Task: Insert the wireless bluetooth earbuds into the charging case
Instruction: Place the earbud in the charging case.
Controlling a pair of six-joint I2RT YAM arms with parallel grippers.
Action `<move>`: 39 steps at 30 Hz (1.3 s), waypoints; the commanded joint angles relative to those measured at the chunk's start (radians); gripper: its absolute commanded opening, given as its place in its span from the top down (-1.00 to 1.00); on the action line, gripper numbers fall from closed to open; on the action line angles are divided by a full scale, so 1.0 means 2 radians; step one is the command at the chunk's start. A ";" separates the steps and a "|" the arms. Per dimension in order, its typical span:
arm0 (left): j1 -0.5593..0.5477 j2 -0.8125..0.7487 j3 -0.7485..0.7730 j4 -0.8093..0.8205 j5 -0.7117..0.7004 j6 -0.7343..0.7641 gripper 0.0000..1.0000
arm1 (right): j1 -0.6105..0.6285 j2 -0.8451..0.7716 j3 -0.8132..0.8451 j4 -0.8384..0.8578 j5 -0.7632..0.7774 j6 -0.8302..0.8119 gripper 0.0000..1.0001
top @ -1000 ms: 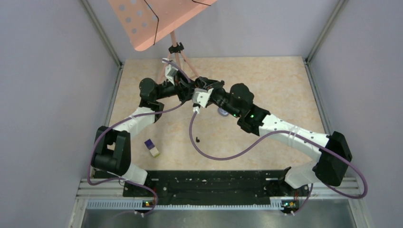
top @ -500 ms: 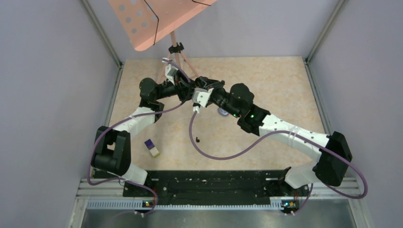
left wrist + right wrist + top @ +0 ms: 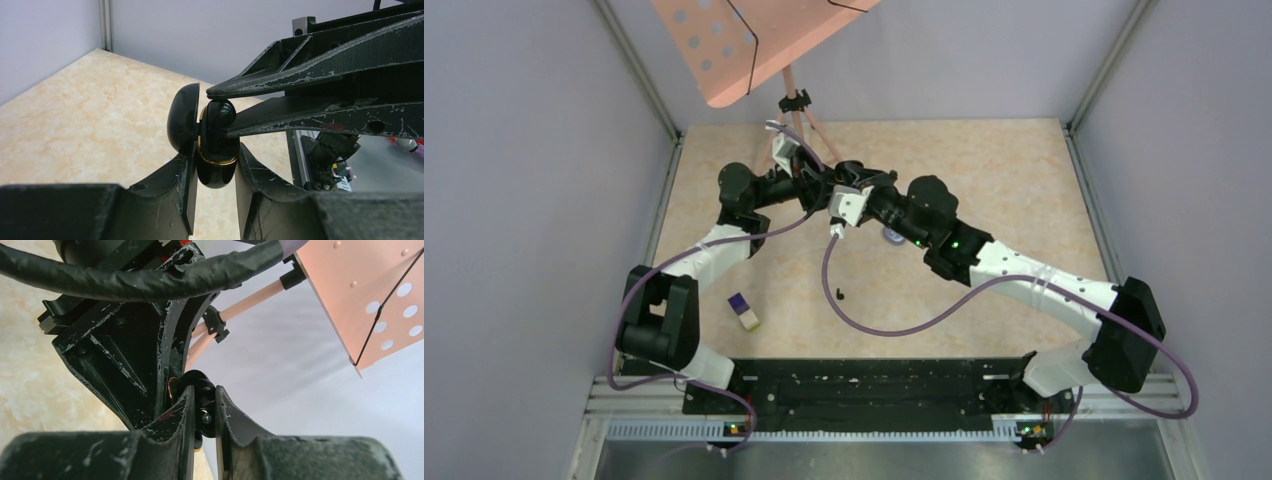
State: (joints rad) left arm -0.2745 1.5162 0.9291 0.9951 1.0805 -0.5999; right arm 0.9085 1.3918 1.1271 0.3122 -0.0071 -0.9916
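In the left wrist view my left gripper [image 3: 214, 156] is shut on the black charging case [image 3: 216, 167], which has a gold rim and stands above the table. Its lid [image 3: 182, 120] is swung open to the left. My right gripper [image 3: 205, 399] is shut on a black earbud [image 3: 205, 390] and holds it at the case's open mouth, touching it; the left wrist view shows this earbud [image 3: 222, 111] there too. From above, both grippers meet at mid-table [image 3: 836, 195]. Another black earbud [image 3: 839, 294] lies on the table nearer the bases.
A purple-and-cream block [image 3: 743, 311] lies at the near left. A pale purple round thing [image 3: 891, 236] peeks out under the right arm. A pink perforated stand [image 3: 744, 40] on thin legs [image 3: 799, 115] rises at the back. Grey walls close the sides.
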 commanded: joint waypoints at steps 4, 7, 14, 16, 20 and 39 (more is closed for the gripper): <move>0.003 -0.001 0.027 0.033 -0.002 0.006 1.00 | -0.002 -0.007 0.018 -0.058 -0.012 0.007 1.00; 0.003 -0.001 0.027 0.035 0.001 0.010 1.00 | -0.005 -0.004 0.028 -0.091 -0.029 0.003 1.00; 0.003 -0.002 0.025 0.039 -0.001 0.014 1.00 | -0.009 0.002 0.053 -0.142 -0.049 0.006 0.99; 0.003 -0.003 0.025 0.040 -0.001 0.015 1.00 | -0.008 0.006 0.064 -0.166 -0.053 0.004 0.86; 0.003 -0.003 0.023 0.044 -0.001 0.017 1.00 | -0.009 0.014 0.086 -0.210 -0.064 0.005 0.68; 0.003 -0.009 0.015 0.040 0.004 0.034 1.00 | -0.013 0.024 0.137 -0.294 -0.085 0.033 0.14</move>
State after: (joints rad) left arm -0.2722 1.5253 0.9291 0.9863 1.1183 -0.5499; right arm 0.8860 1.4151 1.3579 -0.1413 -0.1287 -0.9714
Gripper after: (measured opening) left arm 0.347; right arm 0.417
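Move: My right fingers already hold a black earbud at the open charging case, whose middle is about 1 cm ahead, 2 cm left and 2 cm below that hand. Far beneath, some 34 cm down on the table, the grey-blue case lies about 9 cm ahead and 10 cm right of it, and the loose black earbud about 6 cm back and 1 cm left. From my left hand, the charging case it grips is about 2 cm right and 1 cm up. I keep the charging case pinched in my left fingers and nearly still while my right hand sinks about 1 cm with the earbud, its fingers tipping down some 15 degrees at the slot. Then I open the right fingers and let go of the earbud, drawing that hand back about 1 cm, its tips still spread around the case. ##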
